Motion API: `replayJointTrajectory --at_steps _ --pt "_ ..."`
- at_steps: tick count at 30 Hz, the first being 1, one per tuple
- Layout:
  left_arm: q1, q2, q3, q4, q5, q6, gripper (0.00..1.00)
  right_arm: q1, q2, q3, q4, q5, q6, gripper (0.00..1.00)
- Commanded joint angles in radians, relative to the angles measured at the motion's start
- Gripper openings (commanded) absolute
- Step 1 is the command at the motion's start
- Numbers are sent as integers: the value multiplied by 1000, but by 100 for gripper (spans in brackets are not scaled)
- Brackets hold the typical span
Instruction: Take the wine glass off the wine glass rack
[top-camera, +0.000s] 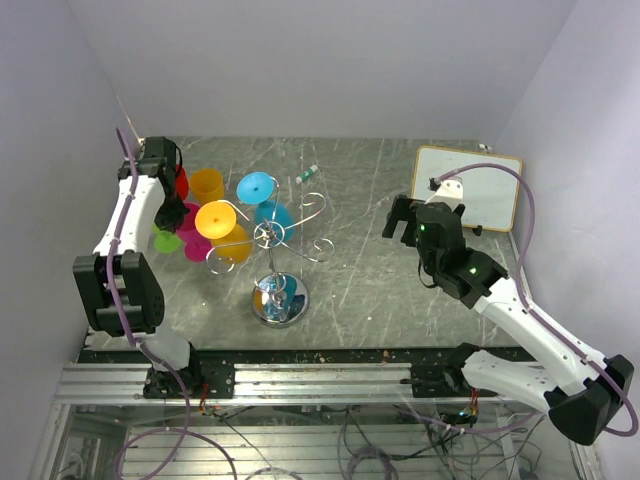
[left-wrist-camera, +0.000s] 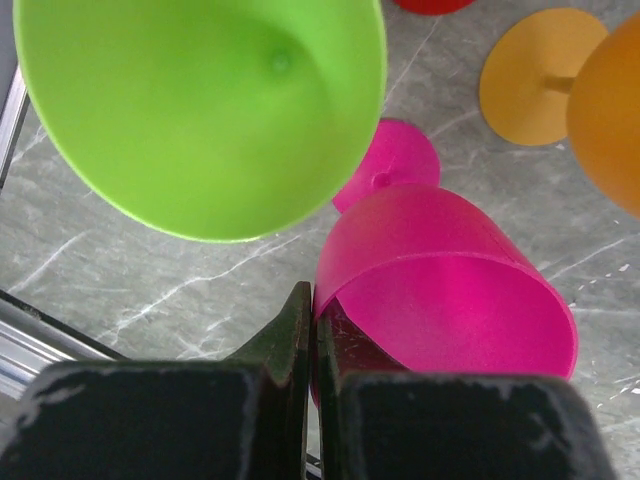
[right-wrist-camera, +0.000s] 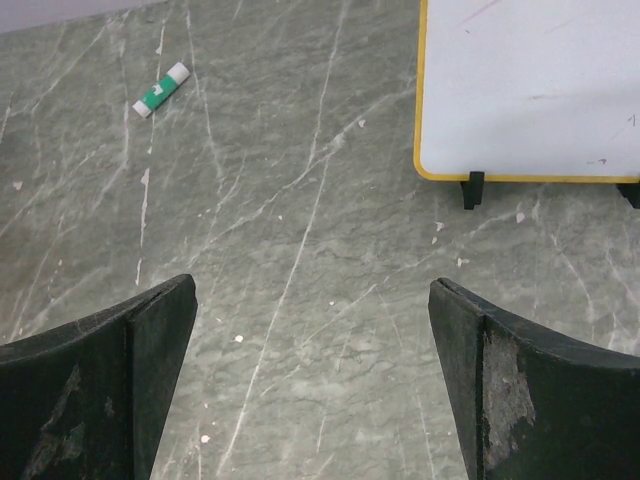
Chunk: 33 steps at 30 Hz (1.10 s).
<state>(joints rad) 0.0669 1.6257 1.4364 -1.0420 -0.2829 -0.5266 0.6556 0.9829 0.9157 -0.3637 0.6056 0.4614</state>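
The chrome wine glass rack (top-camera: 277, 237) stands mid-table on its round mirrored base (top-camera: 280, 299). An orange wine glass (top-camera: 217, 222) and a blue wine glass (top-camera: 262, 193) hang upside down from its left arms. Left of the rack, my left gripper (top-camera: 177, 207) (left-wrist-camera: 312, 300) is shut on the rim of a magenta wine glass (top-camera: 193, 216) (left-wrist-camera: 450, 285), one finger outside the bowl and one inside. A green wine glass (top-camera: 167, 240) (left-wrist-camera: 200, 110) sits just beside it. My right gripper (top-camera: 402, 222) (right-wrist-camera: 312, 290) hangs open over bare table, right of the rack.
A red glass (top-camera: 181, 183) and a yellow-orange glass (top-camera: 207, 184) stand behind the left gripper. A small whiteboard (top-camera: 468, 186) (right-wrist-camera: 530, 90) stands at the back right. A green-and-white tube (top-camera: 307, 174) (right-wrist-camera: 161, 89) lies behind the rack. The metal rail (top-camera: 250, 380) runs along the near edge.
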Motion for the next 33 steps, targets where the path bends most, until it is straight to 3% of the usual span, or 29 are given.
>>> replayJointTrajectory --at_steps 1,5,14,21,25,33 --pt "5 18 32 51 29 47 7 -4 -31 -11 -1 31 -3 100" --pt "5 39 36 51 32 71 13 -4 -57 -17 -15 28 5 100" --pt "5 -5 60 32 -5 84 62 -5 -80 16 -41 -9 0 100" --pt "4 -87 126 -11 -3 75 77 -5 -90 77 -108 -33 -16 100" --pt "4 -160 173 -24 3 88 96 -5 -96 122 -156 -43 -24 100" --pt "-65 -296 255 -10 40 79 100 -5 -51 207 -198 -196 -197 100"
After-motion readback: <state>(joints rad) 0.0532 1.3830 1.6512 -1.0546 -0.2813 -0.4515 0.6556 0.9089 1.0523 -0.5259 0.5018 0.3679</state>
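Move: The left hand has the pink wine glass pinched by its left rim, with the foot already down; the glass's middle lies about 3 cm right, 2 cm ahead and 7 cm below. The green glass stands some 4 cm left and 4 cm ahead of the hand, the red one about 11 cm straight ahead, and the orange one about 8 cm right and 9 cm ahead, all 7 cm lower. From the right hand the pink glass is about 42 cm left, 4 cm ahead and 17 cm below. Still pinching the pink glass's rim, the left hand eases about 1 cm forward, then stays nearly in place while its fingers spread and let go. It then climbs straight up off the glass, some 15 cm, ever faster, the fingers tilting outward about 25 degrees as they reach wide open. The empty, open right hand drifts up 4 to 5 cm and back a little. ##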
